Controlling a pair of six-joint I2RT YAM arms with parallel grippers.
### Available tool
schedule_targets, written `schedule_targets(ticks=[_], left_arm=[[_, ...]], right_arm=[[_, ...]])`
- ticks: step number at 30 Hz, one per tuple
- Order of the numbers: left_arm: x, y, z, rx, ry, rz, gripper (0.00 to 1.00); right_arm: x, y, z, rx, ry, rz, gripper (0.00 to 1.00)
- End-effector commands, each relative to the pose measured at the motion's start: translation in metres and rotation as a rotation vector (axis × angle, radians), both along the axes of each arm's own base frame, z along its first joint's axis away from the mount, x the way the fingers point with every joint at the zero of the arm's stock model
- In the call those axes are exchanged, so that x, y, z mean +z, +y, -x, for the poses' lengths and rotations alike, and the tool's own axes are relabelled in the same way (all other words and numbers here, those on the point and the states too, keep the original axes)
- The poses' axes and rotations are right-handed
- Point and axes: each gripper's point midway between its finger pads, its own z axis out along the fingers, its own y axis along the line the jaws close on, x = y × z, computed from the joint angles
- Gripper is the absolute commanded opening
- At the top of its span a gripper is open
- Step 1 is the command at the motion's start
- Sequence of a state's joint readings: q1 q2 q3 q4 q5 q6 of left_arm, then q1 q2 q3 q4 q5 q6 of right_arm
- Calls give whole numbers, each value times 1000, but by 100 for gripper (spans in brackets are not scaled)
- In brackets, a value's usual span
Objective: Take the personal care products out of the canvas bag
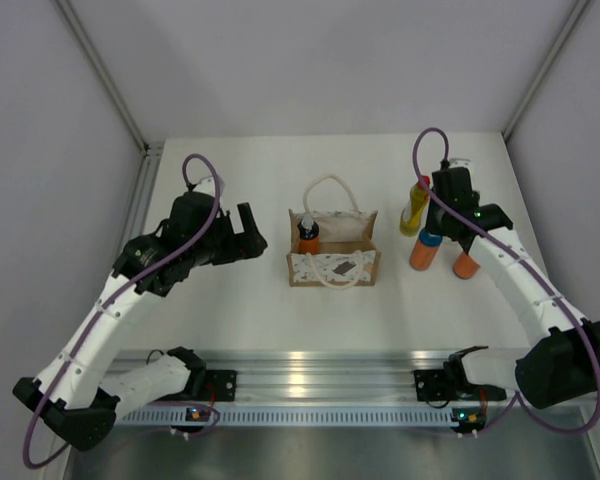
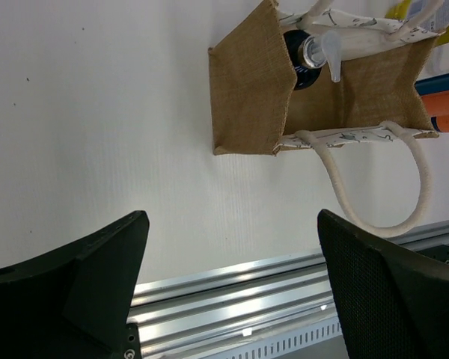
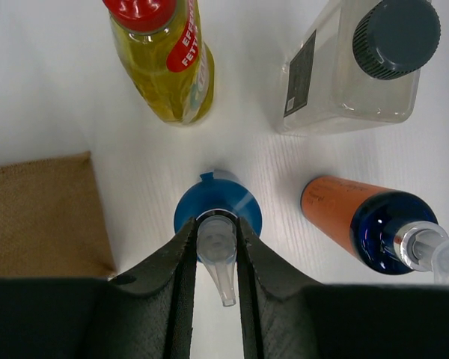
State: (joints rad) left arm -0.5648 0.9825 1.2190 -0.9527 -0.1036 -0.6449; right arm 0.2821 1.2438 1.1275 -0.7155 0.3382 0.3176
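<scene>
The canvas bag stands open at the table's middle, and one orange bottle with a dark pump cap stands upright inside it at its left end. My right gripper is shut on the clear pump head of an orange bottle with a blue cap, upright to the right of the bag. Around it stand the yellow bottle with a red cap, the whitish bottle with a dark grey cap and another orange bottle. My left gripper is open and empty, left of the bag.
The bag's back cream rope handle stands up, and the front one hangs outward over the table. An aluminium rail runs along the near edge. White walls enclose the table on the left, back and right.
</scene>
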Motion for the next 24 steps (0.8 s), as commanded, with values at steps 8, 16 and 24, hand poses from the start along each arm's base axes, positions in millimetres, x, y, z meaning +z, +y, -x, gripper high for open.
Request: schedule_targets(ticks=[8,16,24], left_arm=[[43,-13,-33,-51,-74,-117,99],[46,-46,-39,-53,-96,-271,98],[28,-87,-53,-74,-68,-356,95]], right_arm=[[37,3,-15,-15,-150,-71,48],[80,-4,5,-4,-170,-60,53],[116,9,38,73,-245,-174,63]])
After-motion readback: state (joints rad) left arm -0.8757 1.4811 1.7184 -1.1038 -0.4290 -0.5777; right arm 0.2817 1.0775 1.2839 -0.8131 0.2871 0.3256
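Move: My right hand is pinching the pump of the blue-capped bottle, whose middle lies about 8 cm straight below. From that hand, the yellow bottle stands some 8 cm ahead and 2 left, the clear bottle 5 ahead and 7 right, the dark pump bottle 9 right and 1 back. My left hand is empty; the last bottle in the bag lies about 11 cm ahead, 10 right and 16 below it, the bag's middle 10 ahead and 15 right. I open my right fingers to let go of the blue-capped bottle's pump, then lift that hand about 9 cm clear, drawing back slightly and tipping the fingers up. Meanwhile my left hand, wide open, rises and moves forward, then swings right, some 9 cm in all, towards the last bottle in the bag, rolling its left side up nearly 20 degrees. ##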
